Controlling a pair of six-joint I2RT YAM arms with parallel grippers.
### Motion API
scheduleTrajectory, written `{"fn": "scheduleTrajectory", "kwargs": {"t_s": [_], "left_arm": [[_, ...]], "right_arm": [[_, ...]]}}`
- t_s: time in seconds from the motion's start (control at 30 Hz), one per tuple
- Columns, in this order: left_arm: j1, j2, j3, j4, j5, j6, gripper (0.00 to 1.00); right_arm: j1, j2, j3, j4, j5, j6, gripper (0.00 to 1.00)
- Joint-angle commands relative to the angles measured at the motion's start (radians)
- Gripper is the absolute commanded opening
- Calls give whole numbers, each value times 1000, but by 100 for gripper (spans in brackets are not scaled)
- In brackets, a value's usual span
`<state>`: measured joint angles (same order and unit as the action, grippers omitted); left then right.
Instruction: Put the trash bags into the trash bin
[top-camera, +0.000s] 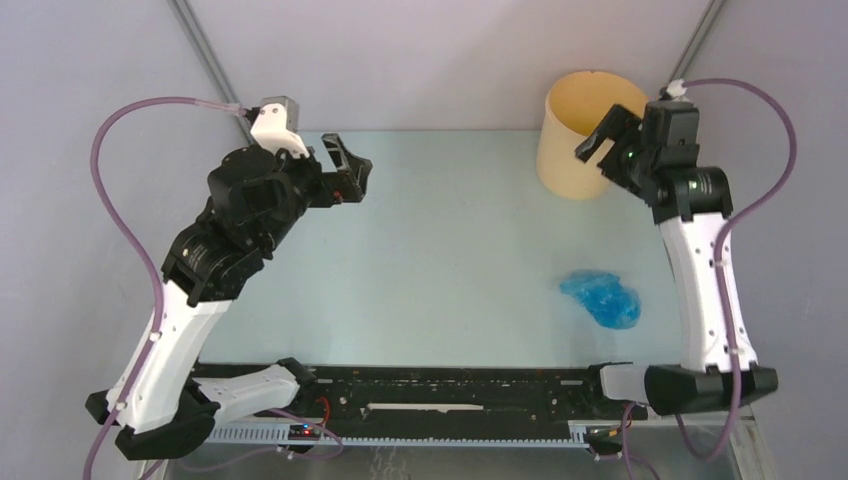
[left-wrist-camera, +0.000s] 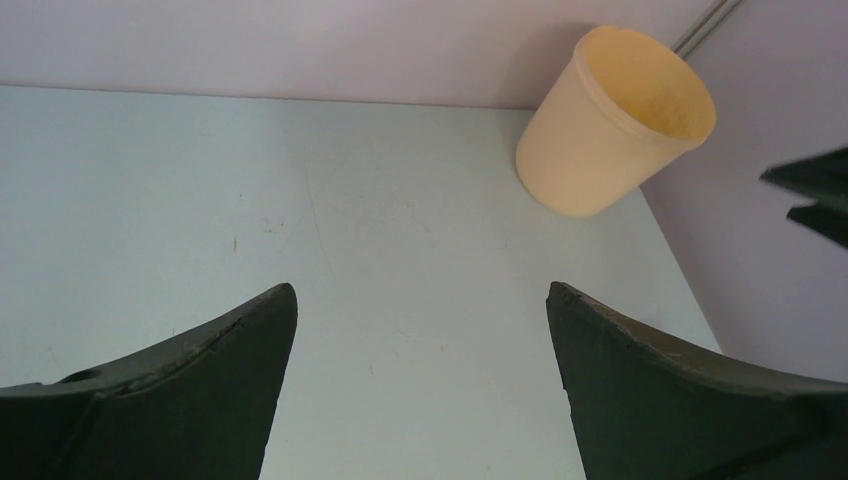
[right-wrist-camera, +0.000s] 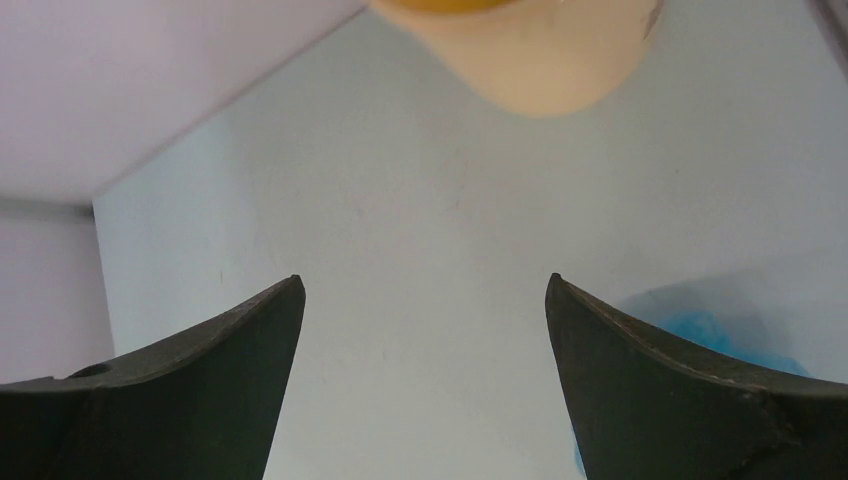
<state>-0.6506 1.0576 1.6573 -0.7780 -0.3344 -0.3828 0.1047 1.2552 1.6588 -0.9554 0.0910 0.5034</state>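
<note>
A crumpled light-blue trash bag lies on the table at the right, in front of the right arm; in the right wrist view a patch of the trash bag shows behind the right finger. The pale yellow-tan trash bin stands upright at the back right, also seen as the trash bin and the trash bin's base. My right gripper hangs open beside the bin, its jaws empty. My left gripper is open and empty at the back left, far from the bag.
Grey walls close the table at the back and both sides. A black rail with cabling runs along the near edge between the arm bases. A tip of the right gripper shows at the edge of the left wrist view.
</note>
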Motion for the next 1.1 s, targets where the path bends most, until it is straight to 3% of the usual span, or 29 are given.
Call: {"fn": "scheduleTrajectory", "kwargs": {"t_s": [0.0, 0.13, 0.37, 0.7, 0.93, 1.07], "left_arm": [[-7, 15, -28, -4, 39, 53, 100], [-7, 18, -25, -24, 79, 82, 100], [-6, 1, -54, -10, 44, 163, 100], [-6, 29, -35, 2, 24, 177, 100], [-7, 93, 37, 1, 56, 194, 100], [-7, 104, 38, 9, 95, 189, 100]], "right_arm": [[-156, 118, 81, 101, -33, 100, 100], [-287, 265, 149, 115, -104, 196, 100], [-396, 540, 333, 79, -222, 277, 100], [-413, 825, 610, -98, -258, 284, 98], [-371, 774, 552, -89, -238, 206, 79], [-336, 731, 504, -103, -227, 149, 62]]}}
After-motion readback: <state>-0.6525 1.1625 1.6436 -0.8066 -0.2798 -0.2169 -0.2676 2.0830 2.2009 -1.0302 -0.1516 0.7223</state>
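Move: Some 22 cm ahead of the right hand, 7 cm to its right and 23 cm below, stands the middle of the trash bin, its near right rim lying open to the empty, wide-open fingers. The blue trash bag lies behind this hand, about 12 cm back, 9 cm to the right and 33 cm down. For the left hand, the bin is roughly 30 cm ahead, 52 cm to the right and 33 cm lower. Swinging out to the bin's near right rim, the right hand goes about 18 cm forward, 15 cm right and 13 cm down, turning clockwise, raising its left side and tipping down, each some 20 degrees. It then eases 2–3 cm back left as the fingers, one over the opening and one outside, close about a third around the rim, not yet pinching it. The left hand sinks about 4 cm, open, its left side rolling up. ##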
